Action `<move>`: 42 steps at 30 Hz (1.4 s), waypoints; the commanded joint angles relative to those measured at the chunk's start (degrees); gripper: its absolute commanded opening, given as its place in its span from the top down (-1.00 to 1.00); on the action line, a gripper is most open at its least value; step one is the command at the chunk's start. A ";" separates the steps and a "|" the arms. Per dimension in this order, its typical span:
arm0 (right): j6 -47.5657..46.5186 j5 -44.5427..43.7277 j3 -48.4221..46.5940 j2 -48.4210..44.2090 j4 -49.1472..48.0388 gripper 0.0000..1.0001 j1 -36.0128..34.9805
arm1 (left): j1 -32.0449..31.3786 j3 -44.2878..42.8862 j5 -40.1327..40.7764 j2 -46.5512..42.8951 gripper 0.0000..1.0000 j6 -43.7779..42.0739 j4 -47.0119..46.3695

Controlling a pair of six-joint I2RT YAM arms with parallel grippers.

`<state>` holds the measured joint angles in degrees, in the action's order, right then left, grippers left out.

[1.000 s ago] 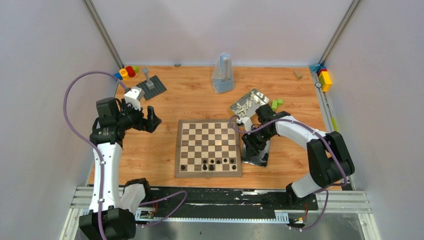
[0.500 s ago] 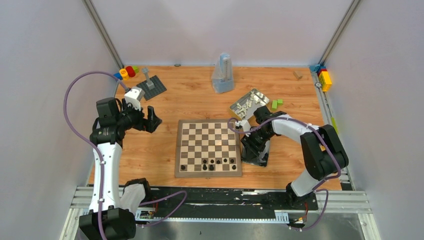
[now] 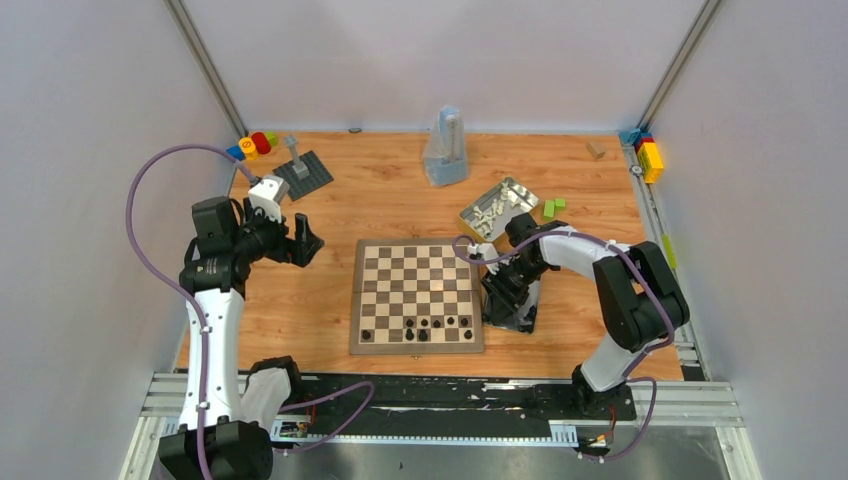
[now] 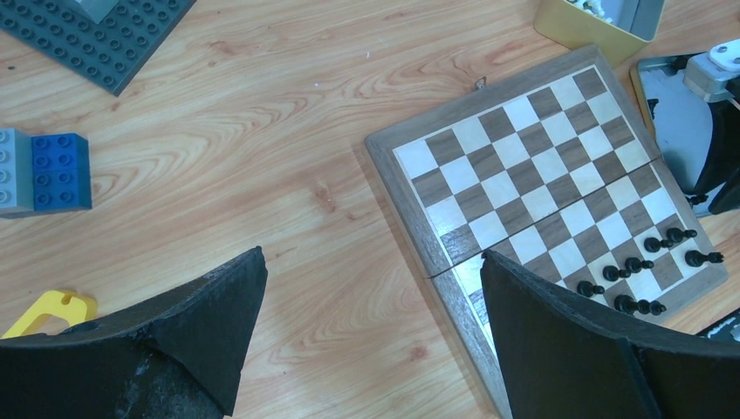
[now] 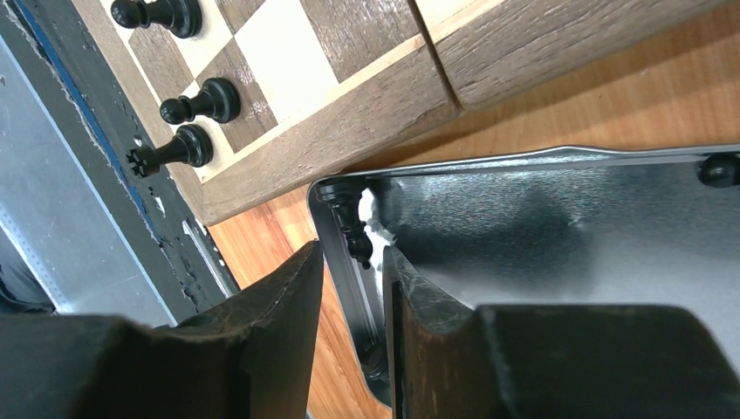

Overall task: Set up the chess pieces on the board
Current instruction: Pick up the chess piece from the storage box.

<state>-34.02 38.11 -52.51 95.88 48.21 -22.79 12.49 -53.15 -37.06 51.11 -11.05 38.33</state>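
Observation:
The board (image 3: 357,300) lies mid-table, with several black chess pieces (image 3: 437,323) on its two near rows. My left gripper (image 3: 305,240) hovers open over bare wood left of the board (image 4: 524,175); nothing is between its fingers (image 4: 218,305). My right gripper (image 3: 497,298) is low over a dark metal tin (image 3: 522,318) at the board's right edge. In the right wrist view its fingers (image 5: 288,297) straddle the tin's corner wall (image 5: 340,262) with a narrow gap. A black piece (image 5: 353,229) lies inside that corner just beyond the tips, not gripped. Another black piece (image 5: 720,170) sits farther in.
A second tin (image 3: 497,207) holding white pieces stands behind the right arm, with green blocks (image 3: 553,207) beside it. A grey studded plate (image 3: 303,172), coloured blocks (image 3: 255,145) and a clear bag (image 3: 445,150) sit at the back. More blocks (image 3: 648,155) rest on the right rail.
The right arm's elbow has swung in toward the board and its jaws have narrowed over the tin's corner. The left arm has not moved.

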 commanded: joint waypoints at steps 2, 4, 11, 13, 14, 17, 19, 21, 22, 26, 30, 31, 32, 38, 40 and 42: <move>-2.11 1.42 -1.50 1.33 0.44 0.40 0.24 | 0.52 0.32 -1.14 -1.35 -1.00 -0.97 -1.68; -2.10 1.36 -1.75 1.54 0.57 0.45 0.24 | 0.52 0.32 -1.14 -1.49 -1.00 -0.99 -1.63; -2.28 2.26 -3.16 0.88 1.47 0.64 0.84 | 0.52 0.45 -1.09 -2.03 -1.00 -1.12 -1.55; -2.43 2.47 -3.48 0.62 1.75 0.68 1.03 | 0.52 0.49 -1.14 -2.15 -1.00 -1.19 -1.51; -2.45 2.54 -3.54 0.44 1.85 0.69 1.08 | 0.52 0.50 -1.12 -2.16 -1.00 -1.31 -1.50; -2.62 2.97 -3.88 0.14 2.34 0.74 1.34 | 0.52 0.50 -1.09 -2.16 -1.00 -1.26 -1.50; -2.80 3.26 -4.12 0.11 2.71 0.77 1.33 | 0.52 0.50 -1.10 -2.16 -1.00 -1.37 -1.62; -2.94 3.69 -4.36 0.22 3.25 0.81 1.32 | 0.51 0.56 -1.11 -2.09 -1.00 -1.40 -1.59; -3.09 3.77 -4.57 0.19 3.53 0.84 1.36 | 0.51 0.58 -1.20 -2.08 -1.00 -1.40 -1.59; -3.67 3.00 -5.19 0.11 4.69 0.94 1.41 | 0.52 0.59 -1.17 -2.15 -1.00 -1.57 -1.46; -4.26 0.20 -6.51 -0.73 7.00 1.00 1.39 | 0.55 0.44 -1.06 -2.36 -1.00 -1.88 -1.21; -4.43 -0.87 -7.07 -1.38 7.91 1.00 1.30 | 0.52 0.35 -1.03 -2.45 -1.00 -1.98 -1.21; -4.66 -1.78 -7.80 -2.03 9.16 1.00 1.34 | 0.52 0.29 -0.90 -2.48 -1.00 -2.06 -1.18; -5.37 -9.91 -14.02 -5.21 18.10 1.00 -1.49 | 0.52 0.12 0.43 -2.64 -1.00 -1.94 -1.30; -4.72 -13.78 -16.24 -5.51 20.78 1.00 -4.45 | 0.52 -0.23 1.69 -2.42 -1.00 -1.23 -1.41; -3.77 -18.62 -18.24 -5.61 23.10 1.00 -8.67 | 0.53 -0.80 3.34 -2.04 -1.00 -0.14 -1.37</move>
<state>-37.60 28.21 -66.17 92.44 64.20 -25.23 12.49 -52.56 -36.07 49.30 -11.86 38.33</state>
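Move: A black chess piece lies in the tray's back-left corner, its head between the right fingertips, its middle about 1 cm left of the hand point and 1 cm below. On the board, the corner rook stands roughly 5 cm left and 3 cm back; another tray piece lies about 5 cm ahead and 1 cm left, 1 cm lower. From the left hand, the aimed-at piece is some 31 cm right, 10 cm back and 22 cm down. The right fingers close, pinching the black chess piece by its head end, then lift about 5 cm, slightly forward. ##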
